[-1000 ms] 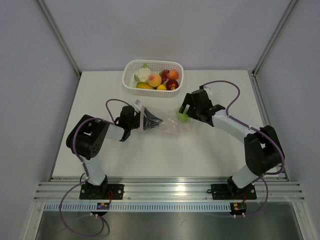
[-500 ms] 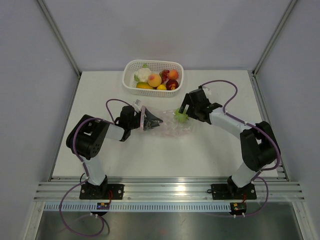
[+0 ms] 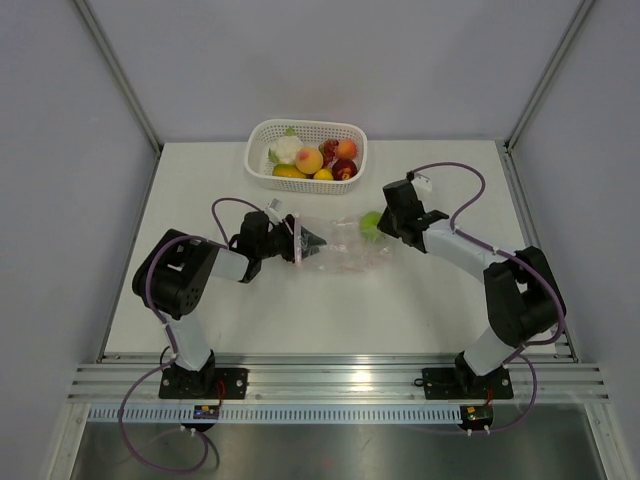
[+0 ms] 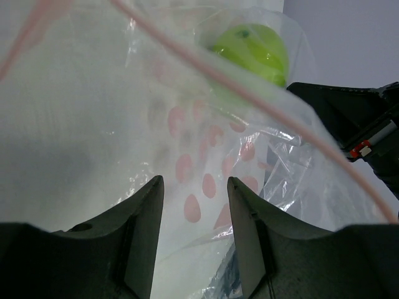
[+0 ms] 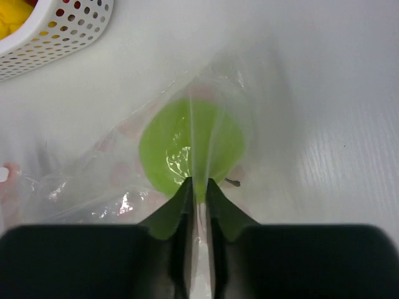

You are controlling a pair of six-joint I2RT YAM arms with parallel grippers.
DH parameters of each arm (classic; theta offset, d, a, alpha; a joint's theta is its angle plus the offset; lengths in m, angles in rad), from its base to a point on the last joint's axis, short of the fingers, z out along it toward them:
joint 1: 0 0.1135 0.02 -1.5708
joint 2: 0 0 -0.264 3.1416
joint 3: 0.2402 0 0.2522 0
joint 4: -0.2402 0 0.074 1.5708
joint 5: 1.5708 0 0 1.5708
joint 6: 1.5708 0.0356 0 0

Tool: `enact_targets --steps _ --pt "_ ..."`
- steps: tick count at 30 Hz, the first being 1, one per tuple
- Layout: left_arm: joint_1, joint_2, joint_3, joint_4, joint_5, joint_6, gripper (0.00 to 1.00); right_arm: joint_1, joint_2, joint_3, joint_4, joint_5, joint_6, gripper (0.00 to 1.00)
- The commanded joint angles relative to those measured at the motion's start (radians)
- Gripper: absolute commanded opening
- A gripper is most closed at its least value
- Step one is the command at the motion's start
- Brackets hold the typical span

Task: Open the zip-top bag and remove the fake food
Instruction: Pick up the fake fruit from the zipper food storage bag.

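Note:
The clear zip-top bag [image 3: 345,252] with pink dots lies stretched between my two grippers at mid-table. One piece of the fake food, a green apple [image 3: 371,221], sits inside its right end. My right gripper [image 5: 198,187] is shut on a fold of the bag [image 5: 118,168] just to the right of the apple [image 5: 177,143]. My left gripper [image 4: 194,184] stands open at the bag's left end, by the pink zip strip, with dotted film [image 4: 187,118] between its fingers. The apple [image 4: 252,53] shows through the plastic in the left wrist view.
A white perforated basket [image 3: 256,165] at the back of the table holds several fruits and vegetables [image 3: 310,160]. Its corner [image 5: 62,31] shows at the upper left of the right wrist view. The right arm's dark body [image 4: 349,124] is to the right of the bag.
My right gripper has gone from open to shut on the bag's right end and drawn back a little to the right. The bag is pulled flatter. The left gripper has stayed put.

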State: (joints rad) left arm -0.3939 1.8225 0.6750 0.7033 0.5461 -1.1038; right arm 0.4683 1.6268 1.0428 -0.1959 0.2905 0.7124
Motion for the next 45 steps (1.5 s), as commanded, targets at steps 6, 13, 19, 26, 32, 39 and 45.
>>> enact_targets --steps 6,13,19,26,32,39,45 --pt "-0.005 0.011 0.029 0.059 0.017 0.01 0.52 0.0 -0.068 -0.023 0.079 -0.025 -0.013 0.0" --pt "-0.008 0.046 0.026 0.123 0.025 -0.016 0.59 0.052 -0.215 -0.082 0.162 -0.065 -0.106 0.0" --pt "-0.01 0.061 0.018 0.186 0.038 -0.041 0.6 0.121 -0.304 -0.078 0.148 -0.013 -0.212 0.0" --pt "-0.008 0.052 -0.012 0.28 0.038 -0.068 0.61 0.217 -0.315 -0.061 0.131 0.119 -0.254 0.0" --pt "0.0 0.055 -0.058 0.404 0.028 -0.113 0.63 0.309 -0.384 -0.087 0.148 0.24 -0.313 0.0" --pt "0.021 0.069 -0.106 0.556 0.018 -0.175 0.69 0.34 -0.417 -0.132 0.168 0.277 -0.281 0.0" --pt "0.038 0.095 -0.137 0.695 0.017 -0.235 0.77 0.409 -0.409 -0.135 0.225 0.38 -0.346 0.0"
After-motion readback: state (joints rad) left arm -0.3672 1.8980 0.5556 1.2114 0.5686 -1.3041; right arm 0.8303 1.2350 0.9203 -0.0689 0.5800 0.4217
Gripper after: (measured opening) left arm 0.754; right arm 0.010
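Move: Just beyond and under the right fingertips, inside the bag, lies the green fruit, about 2 cm ahead, 2 cm to their left and 4 cm lower, with a fold of bag film already between the nearly shut fingers. From that hand the bag's zip mouth is roughly 18 cm left and 2 cm nearer, the basket's middle some 17 cm ahead and 16 cm left. The left hand, in the mouth, has the green fruit about 10 cm to its right, 4 cm ahead, slightly lower. Pinching the film shut above the green fruit, the right hand hoists the bag's closed end about 13 cm, drawing it back some 7 cm and left towards the left hand while its fingers tip up about 25 degrees and swing counter-clockwise. The left hand, still inside the mouth, dips slightly, then rises some 3.5 cm net, rolls its left side up and spreads its half-open fingers wider. ##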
